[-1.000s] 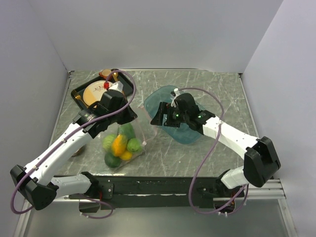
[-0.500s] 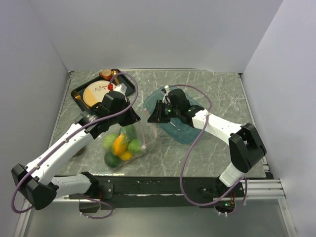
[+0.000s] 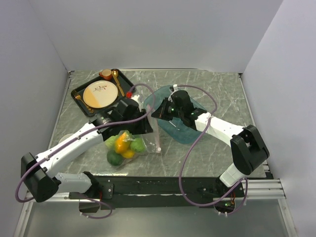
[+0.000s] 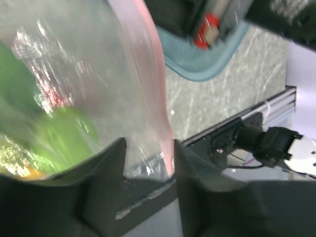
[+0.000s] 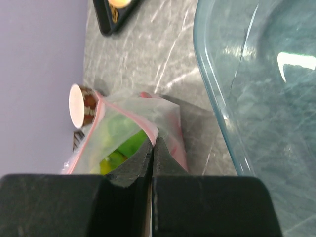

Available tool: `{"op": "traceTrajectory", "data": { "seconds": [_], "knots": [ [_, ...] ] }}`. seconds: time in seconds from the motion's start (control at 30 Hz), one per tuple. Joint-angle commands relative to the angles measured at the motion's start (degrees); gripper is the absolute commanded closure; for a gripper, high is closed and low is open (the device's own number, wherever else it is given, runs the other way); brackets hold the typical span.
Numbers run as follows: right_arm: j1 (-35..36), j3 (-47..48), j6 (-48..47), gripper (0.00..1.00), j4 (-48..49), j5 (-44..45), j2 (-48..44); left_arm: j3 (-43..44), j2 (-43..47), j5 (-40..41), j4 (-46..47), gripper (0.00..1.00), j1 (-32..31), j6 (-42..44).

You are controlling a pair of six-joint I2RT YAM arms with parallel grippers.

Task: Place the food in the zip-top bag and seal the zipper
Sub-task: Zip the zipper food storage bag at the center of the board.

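The clear zip-top bag [image 3: 129, 143] lies at the table's front left with the food [image 3: 120, 143] inside: green round pieces, an orange-yellow mango and a yellow piece. Its pale pink zipper [image 3: 158, 137] runs along the right-hand mouth edge. My right gripper [image 3: 154, 114] is shut on the zipper [image 5: 150, 127], pinching the strip at its fingertips, with green food [image 5: 126, 145] behind it. My left gripper [image 3: 143, 126] stands open in the left wrist view, its jaws [image 4: 149, 158] on either side of the bag's corner and the pink zipper [image 4: 148, 64] without pressing it.
A teal translucent tub [image 3: 186, 132] sits just right of the bag under the right arm. A black tray [image 3: 79, 94] with a plate, a small cup and a spoon stands at the back left. A brown-patterned bowl stands left of the bag.
My right gripper has closed on the bag's pink mouth strip. My left gripper has slid right along the mouth and opened. The bag has shifted rightward.
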State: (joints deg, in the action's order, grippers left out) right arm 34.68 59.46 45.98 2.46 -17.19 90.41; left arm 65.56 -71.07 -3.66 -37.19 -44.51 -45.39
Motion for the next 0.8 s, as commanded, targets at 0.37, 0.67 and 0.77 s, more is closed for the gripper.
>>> {"op": "traceTrajectory", "data": {
  "seconds": [0.37, 0.67, 0.77],
  "knots": [
    [-0.8, 1.6, 3.6, 1.00, 1.1, 5.8, 0.9, -15.8, 20.6, 11.5, 9.0, 0.16, -5.5, -14.1],
    [-0.9, 1.2, 4.6, 1.00, 0.8, 6.6, -1.3, -25.6, 21.2, 20.2, 20.0, 0.18, -17.9, -30.8],
    [-0.8, 0.7, 4.4, 1.00, 0.5, 6.6, -1.9, -27.1, 19.5, 22.7, 23.1, 0.18, -19.3, -33.5]
  ]
}}
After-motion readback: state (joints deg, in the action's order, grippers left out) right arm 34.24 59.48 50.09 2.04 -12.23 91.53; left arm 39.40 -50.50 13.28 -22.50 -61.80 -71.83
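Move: The bag's white zipper slider, at the near end of the pink zip strip, lies about 8 cm back from the left hand, 3 cm to its right and some 9 cm below. The light green vegetable in the bag is about 6 cm back, 6 cm left and 12 cm below; the blue bin's middle is 6 cm ahead, 10 cm right and 15 cm below. From the right hand, pinching the far end of the strip, the slider is roughly 14 cm back, 1 cm right and 6 cm below. Opening wide, the left hand arcs back about 7 cm, up then down, towards the slider; right keeps pinching. ##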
